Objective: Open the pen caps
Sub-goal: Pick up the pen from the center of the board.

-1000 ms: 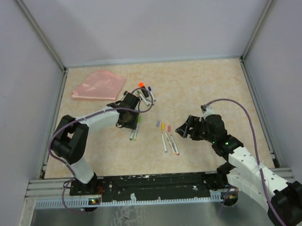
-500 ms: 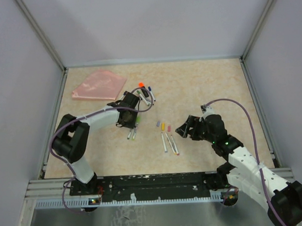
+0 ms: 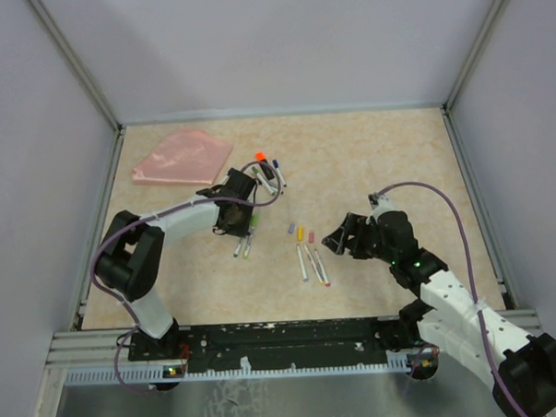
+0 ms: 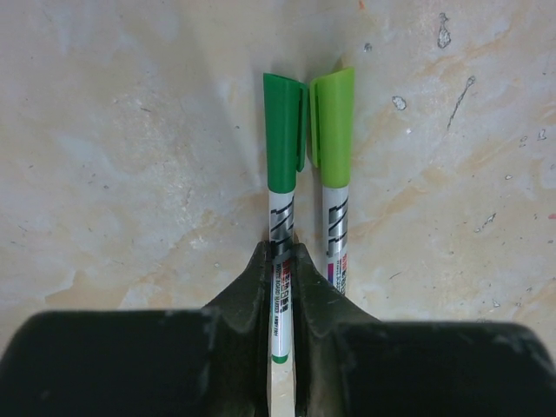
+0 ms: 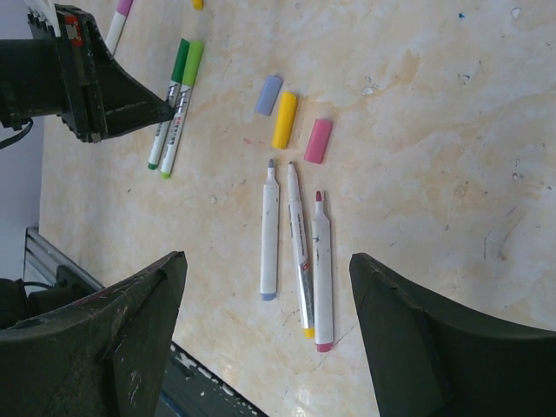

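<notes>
Two capped pens lie side by side on the table, one with a dark green cap and one with a light green cap. My left gripper is shut on the white barrel of the dark green pen, low on the table. The light green pen lies just right of the fingers, untouched. In the right wrist view three loose caps lie together: purple, yellow and pink. Below them lie three uncapped pens. My right gripper hovers open above them, holding nothing.
A flat pink pouch lies at the back left. Behind the left gripper sits a small cluster of pens with an orange cap and a blue cap. Walls enclose the table on three sides; a metal rail runs along the front.
My left gripper's fingers have closed in on the dark green pen's barrel. The right arm has stayed still.
</notes>
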### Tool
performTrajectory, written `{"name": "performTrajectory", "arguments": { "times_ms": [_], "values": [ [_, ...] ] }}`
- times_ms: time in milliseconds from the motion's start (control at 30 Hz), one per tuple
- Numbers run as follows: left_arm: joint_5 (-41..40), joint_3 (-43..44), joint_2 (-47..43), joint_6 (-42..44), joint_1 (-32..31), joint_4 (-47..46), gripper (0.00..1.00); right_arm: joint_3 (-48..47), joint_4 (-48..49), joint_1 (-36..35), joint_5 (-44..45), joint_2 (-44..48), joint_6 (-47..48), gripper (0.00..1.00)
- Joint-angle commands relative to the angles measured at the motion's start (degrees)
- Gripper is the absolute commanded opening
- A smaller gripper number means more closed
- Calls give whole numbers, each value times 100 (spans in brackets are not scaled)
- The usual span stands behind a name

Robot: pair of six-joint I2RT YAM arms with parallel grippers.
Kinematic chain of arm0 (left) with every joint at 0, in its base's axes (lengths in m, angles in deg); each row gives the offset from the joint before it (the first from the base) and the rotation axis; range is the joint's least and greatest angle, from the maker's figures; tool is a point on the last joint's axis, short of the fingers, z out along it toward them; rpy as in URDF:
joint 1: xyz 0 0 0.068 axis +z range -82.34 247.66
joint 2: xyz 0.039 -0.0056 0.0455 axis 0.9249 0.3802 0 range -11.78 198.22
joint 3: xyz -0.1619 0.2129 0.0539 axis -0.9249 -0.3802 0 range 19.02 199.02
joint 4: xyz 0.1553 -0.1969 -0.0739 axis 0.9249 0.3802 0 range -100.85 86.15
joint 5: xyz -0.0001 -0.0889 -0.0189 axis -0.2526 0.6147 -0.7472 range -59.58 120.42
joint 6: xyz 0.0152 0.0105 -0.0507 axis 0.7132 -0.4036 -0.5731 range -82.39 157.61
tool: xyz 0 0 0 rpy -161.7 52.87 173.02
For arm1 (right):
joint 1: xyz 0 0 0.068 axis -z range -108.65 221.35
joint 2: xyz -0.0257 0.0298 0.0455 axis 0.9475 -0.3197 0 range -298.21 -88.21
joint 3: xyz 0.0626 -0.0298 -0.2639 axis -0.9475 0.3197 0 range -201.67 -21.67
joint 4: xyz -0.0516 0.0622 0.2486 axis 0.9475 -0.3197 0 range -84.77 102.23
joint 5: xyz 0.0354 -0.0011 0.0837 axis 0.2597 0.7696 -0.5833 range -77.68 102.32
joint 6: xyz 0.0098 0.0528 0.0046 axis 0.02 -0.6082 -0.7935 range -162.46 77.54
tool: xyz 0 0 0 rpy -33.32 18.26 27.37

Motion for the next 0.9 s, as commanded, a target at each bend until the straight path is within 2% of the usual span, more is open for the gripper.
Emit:
{"name": "performTrajectory", "arguments": {
  "times_ms": [0, 267, 433, 533, 633, 867],
  "values": [
    [-10, -92, -294, 9, 31, 233, 0, -128, 425, 57, -232, -74, 110, 77],
    [288, 29, -905, -54, 31, 444, 0, -179, 687, 55, -634, -99, 134, 77],
    [1238, 54, -1576, -87, 31, 182, 0, -134, 1252, 57, -1172, -39, 37, 76],
    [2357, -52, -2073, -283, 31, -545, 0, -47, 1951, 57, -1479, 104, -153, 76],
    [3243, -345, -2561, -691, 31, -1665, 0, -46, 2453, 44, -1667, 252, -270, 75],
    [4084, -1140, -2978, -2604, 15, -4513, 0, -509, 2619, -15, -1823, 201, -403, 75]
  ]
}}
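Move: The left fingers already pinch the dark green pen, still on the board, its middle about 2 cm ahead of them and 1 cm right. The right hand's open fingers are some 24 cm to their right, 4 cm back and 9 cm higher. The light green pen lies about 3 cm right of the left hand and 1 cm ahead; the loose blue cap is 14 cm right, 3 cm ahead. From the right hand the dark green pen lies about 24 cm left, 6 cm ahead, 9 cm below. Left hand lifts its pinched pen some 22 cm and rightwards, fingers tilting about 50 degrees towards the rising right hand. ##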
